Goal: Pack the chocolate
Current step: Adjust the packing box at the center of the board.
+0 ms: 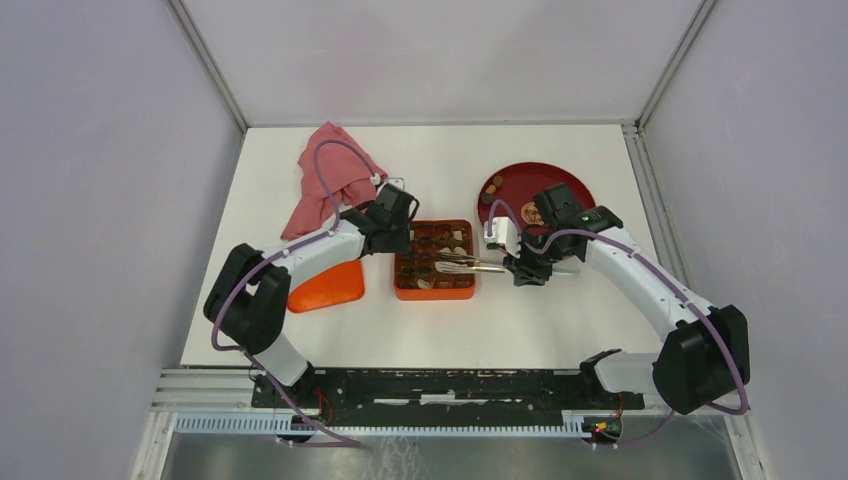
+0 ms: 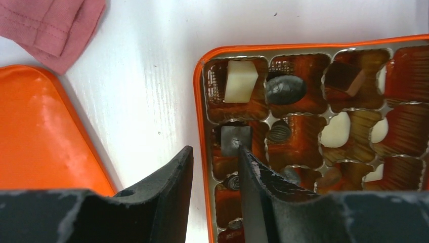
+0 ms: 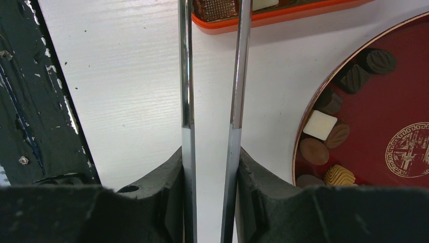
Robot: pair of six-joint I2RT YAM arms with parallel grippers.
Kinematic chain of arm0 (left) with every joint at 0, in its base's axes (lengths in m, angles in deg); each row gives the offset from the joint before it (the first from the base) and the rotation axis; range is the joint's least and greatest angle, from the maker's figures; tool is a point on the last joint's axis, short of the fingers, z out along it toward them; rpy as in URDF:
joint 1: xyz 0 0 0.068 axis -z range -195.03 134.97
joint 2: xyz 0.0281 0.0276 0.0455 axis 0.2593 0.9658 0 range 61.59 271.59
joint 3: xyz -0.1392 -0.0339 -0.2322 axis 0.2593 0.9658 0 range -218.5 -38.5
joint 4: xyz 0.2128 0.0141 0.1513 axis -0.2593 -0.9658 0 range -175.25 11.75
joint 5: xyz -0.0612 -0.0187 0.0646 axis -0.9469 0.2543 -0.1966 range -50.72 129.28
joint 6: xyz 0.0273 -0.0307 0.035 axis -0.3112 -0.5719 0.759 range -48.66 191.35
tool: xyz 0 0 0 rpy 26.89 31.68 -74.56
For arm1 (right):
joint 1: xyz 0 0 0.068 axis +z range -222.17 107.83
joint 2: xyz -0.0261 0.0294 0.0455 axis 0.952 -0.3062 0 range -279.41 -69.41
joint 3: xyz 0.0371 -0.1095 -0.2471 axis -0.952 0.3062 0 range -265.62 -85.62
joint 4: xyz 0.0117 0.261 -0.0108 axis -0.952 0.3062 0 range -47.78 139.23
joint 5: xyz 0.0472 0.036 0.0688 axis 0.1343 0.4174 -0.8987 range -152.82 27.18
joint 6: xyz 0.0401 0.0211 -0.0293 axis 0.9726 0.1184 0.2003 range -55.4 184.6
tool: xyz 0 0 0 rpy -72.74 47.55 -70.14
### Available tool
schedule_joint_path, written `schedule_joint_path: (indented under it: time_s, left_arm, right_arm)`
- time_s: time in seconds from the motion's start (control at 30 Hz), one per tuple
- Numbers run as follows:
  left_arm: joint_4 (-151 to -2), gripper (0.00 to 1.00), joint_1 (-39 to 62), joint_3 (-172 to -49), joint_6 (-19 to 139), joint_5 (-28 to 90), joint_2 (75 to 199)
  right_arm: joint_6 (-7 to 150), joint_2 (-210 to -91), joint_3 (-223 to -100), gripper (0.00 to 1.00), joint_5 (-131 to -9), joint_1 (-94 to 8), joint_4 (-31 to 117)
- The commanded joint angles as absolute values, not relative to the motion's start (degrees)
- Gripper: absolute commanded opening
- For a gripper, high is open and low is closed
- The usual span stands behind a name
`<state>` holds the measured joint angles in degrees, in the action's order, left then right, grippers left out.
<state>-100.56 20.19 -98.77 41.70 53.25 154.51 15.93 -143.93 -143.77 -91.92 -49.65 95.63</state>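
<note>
The orange gridded box (image 1: 434, 292) holds several chocolates, among them a cream block (image 2: 240, 81) and a dark oval (image 2: 285, 89). More chocolate pieces (image 3: 319, 124) lie on the dark red round plate (image 1: 530, 185). My left gripper (image 2: 215, 149) stands open astride the box's left wall (image 2: 199, 101), one finger outside and one inside, with a gap on each side. My right gripper (image 3: 211, 152) is shut on metal tongs (image 3: 186, 76). The tongs (image 1: 470, 265) reach left over the box. Their tips lie beyond the top of the right wrist view.
An orange lid (image 1: 327, 287) lies on the table left of the box, under the left arm. A pink cloth (image 1: 325, 180) is bunched at the back left. The plate (image 3: 384, 111) sits just beyond the right gripper.
</note>
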Motion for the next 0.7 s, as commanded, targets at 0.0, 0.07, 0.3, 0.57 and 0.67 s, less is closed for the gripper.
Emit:
schedule_joint_path:
  time_s: [0.0,0.07,0.3,0.57,0.67]
  left_arm:
    - [-102.6,0.44,20.1,-100.8,45.4,55.2,156.0]
    - [-102.6,0.43,20.1,-100.9,45.5,55.1,157.0]
    - [-101.0,0.14,20.1,-101.7,46.0,55.4,158.2]
    - [-94.8,0.02,23.3,-98.6,48.1,66.1,148.2]
    - [-90.5,0.02,25.0,-95.4,49.6,70.2,143.2]
  right_arm:
    - [16.4,-142.2,-143.4,0.00,-94.2,-49.4,93.8]
    - [16.4,-142.3,-143.6,0.00,-94.2,-49.4,93.8]
    - [16.3,-142.1,-144.3,0.00,-94.2,-49.3,94.6]
    - [15.9,-140.8,-148.4,0.00,-94.4,-49.4,96.7]
    - [15.5,-140.8,-151.8,0.00,-97.2,-49.3,98.6]
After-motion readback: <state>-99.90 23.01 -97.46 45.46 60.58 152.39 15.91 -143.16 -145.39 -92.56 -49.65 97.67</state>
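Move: The packing box's middle lies about 7 cm right, 3 cm back and 4 cm below the left hand, whose part-open fingers already straddle its left rim from above. The orange tray stands some 16 cm left and 6 cm back of this hand, and the pink cloth about 12 cm left and 15 cm ahead. From the right hand, holding the silver tongs, the box's middle is roughly 17 cm left, 2 cm ahead and 8 cm down. The left hand sinks a bit over 2 cm onto the box's left wall, easing about 1 cm to the left, and its part-open fingers close until they pinch the rim between them, one finger outside and one inside. Still gripping, it then turns upward and rises about 3 cm, quickest at the end, with a slight tilt of the wrist, while the right hand keeps hold of the tongs and almost stays in place. ##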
